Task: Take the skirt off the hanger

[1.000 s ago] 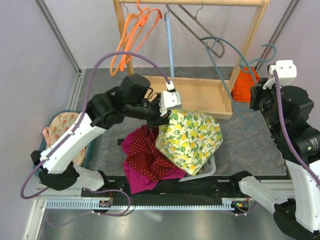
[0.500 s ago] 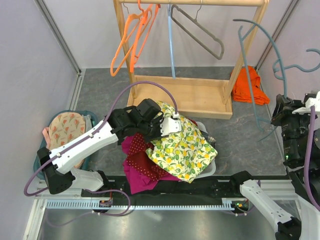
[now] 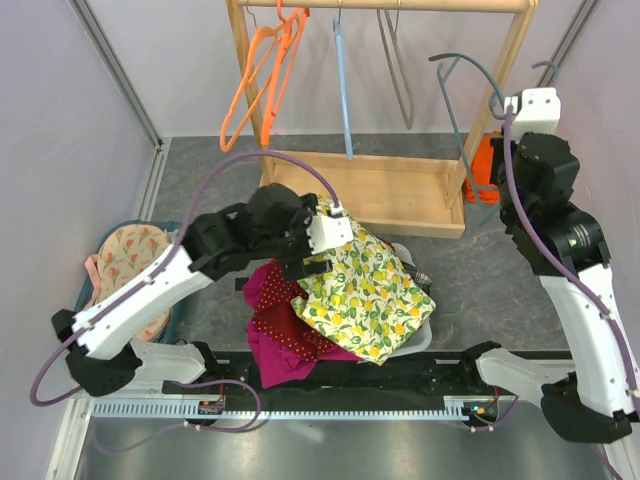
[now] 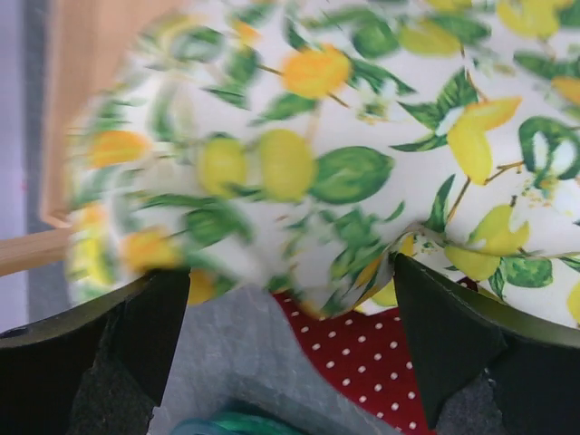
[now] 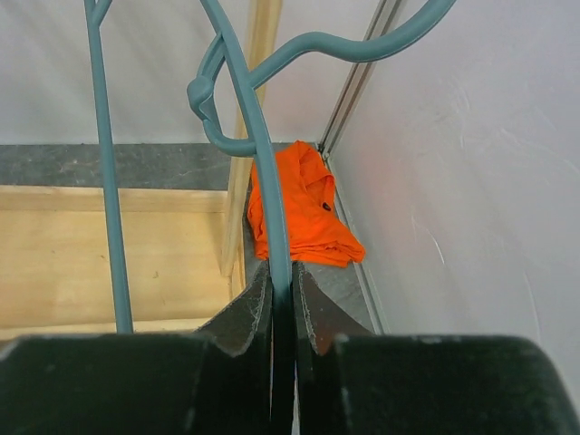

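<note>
The skirt [image 3: 372, 288], white with a yellow lemon print, lies crumpled on a heap of clothes at the table's middle, off the hanger. In the left wrist view its hem [image 4: 362, 136] hangs just beyond my fingertips. My left gripper [image 3: 315, 262] [image 4: 290, 335] stands wide open at the skirt's left edge, with nothing between the fingers [image 4: 453, 344]. The bare teal hanger [image 3: 452, 110] [image 5: 265, 181] is held up at the right, by the rack's right post. My right gripper [image 3: 503, 128] [image 5: 282, 285] is shut on its wire.
A red polka-dot cloth [image 3: 285, 320] [image 4: 381, 353] lies under the skirt. The wooden rack [image 3: 400, 195] carries orange [image 3: 262, 75], blue [image 3: 342, 90] and grey hangers. An orange garment [image 5: 299, 199] lies in the right corner. A basket [image 3: 125, 255] with floral cloth stands at left.
My left gripper lowered the skirt onto the heap and opened, letting it go. The right arm swung the teal hanger out to the right, then back toward the rack's post.
</note>
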### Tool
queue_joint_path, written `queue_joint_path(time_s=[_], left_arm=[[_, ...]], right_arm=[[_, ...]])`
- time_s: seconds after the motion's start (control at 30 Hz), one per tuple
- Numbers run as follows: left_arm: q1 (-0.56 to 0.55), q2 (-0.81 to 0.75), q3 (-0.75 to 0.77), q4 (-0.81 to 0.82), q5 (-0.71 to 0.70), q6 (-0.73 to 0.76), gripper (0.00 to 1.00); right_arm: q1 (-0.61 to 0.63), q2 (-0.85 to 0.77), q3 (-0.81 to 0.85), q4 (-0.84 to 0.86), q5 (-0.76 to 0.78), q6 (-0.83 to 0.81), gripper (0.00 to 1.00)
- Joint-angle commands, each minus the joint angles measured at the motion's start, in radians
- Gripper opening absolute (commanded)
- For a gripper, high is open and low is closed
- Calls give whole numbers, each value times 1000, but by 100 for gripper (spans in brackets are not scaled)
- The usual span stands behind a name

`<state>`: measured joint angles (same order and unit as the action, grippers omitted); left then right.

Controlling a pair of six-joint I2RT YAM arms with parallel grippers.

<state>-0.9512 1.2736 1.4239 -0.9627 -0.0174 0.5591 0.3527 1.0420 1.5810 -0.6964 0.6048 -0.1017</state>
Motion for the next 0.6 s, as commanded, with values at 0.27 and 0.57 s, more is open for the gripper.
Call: queue_joint_path(time_s=[0.27,0.57], left_arm=[[-1,-160,332,-10,8,-85,100],[-3,-195,340,-10,-13,-94,99]], right_arm=[[224,328,287,187,385,-309,0],[333,472,278,624,595,-781,0]])
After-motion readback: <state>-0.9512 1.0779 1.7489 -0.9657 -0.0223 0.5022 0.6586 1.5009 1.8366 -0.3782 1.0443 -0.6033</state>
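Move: The lemon skirt that the open left gripper has just let go of lies below it, its middle about 6 cm back, 7 cm to the right and 8 cm down. The dotted skirt is roughly 14 cm back and 7 cm left, and the wooden tray 10 cm ahead and 8 cm right. From the right gripper, the free stretch of rail is about 17 cm ahead, 7 cm left and 12 cm higher. The rack's right post stands some 15 cm straight ahead, the grey hanger 14 cm ahead and 15 cm left. Lift the wide-open left gripper about 18 cm off the lemon skirt, easing slightly left and back, and swing its fingers up and rightward some 30 degrees. Meanwhile keep the right gripper shut on the blue-grey hanger and carry it about 9 cm forward and as far left, rising a little, towards the rail, rolling its left side down some 25 degrees. ##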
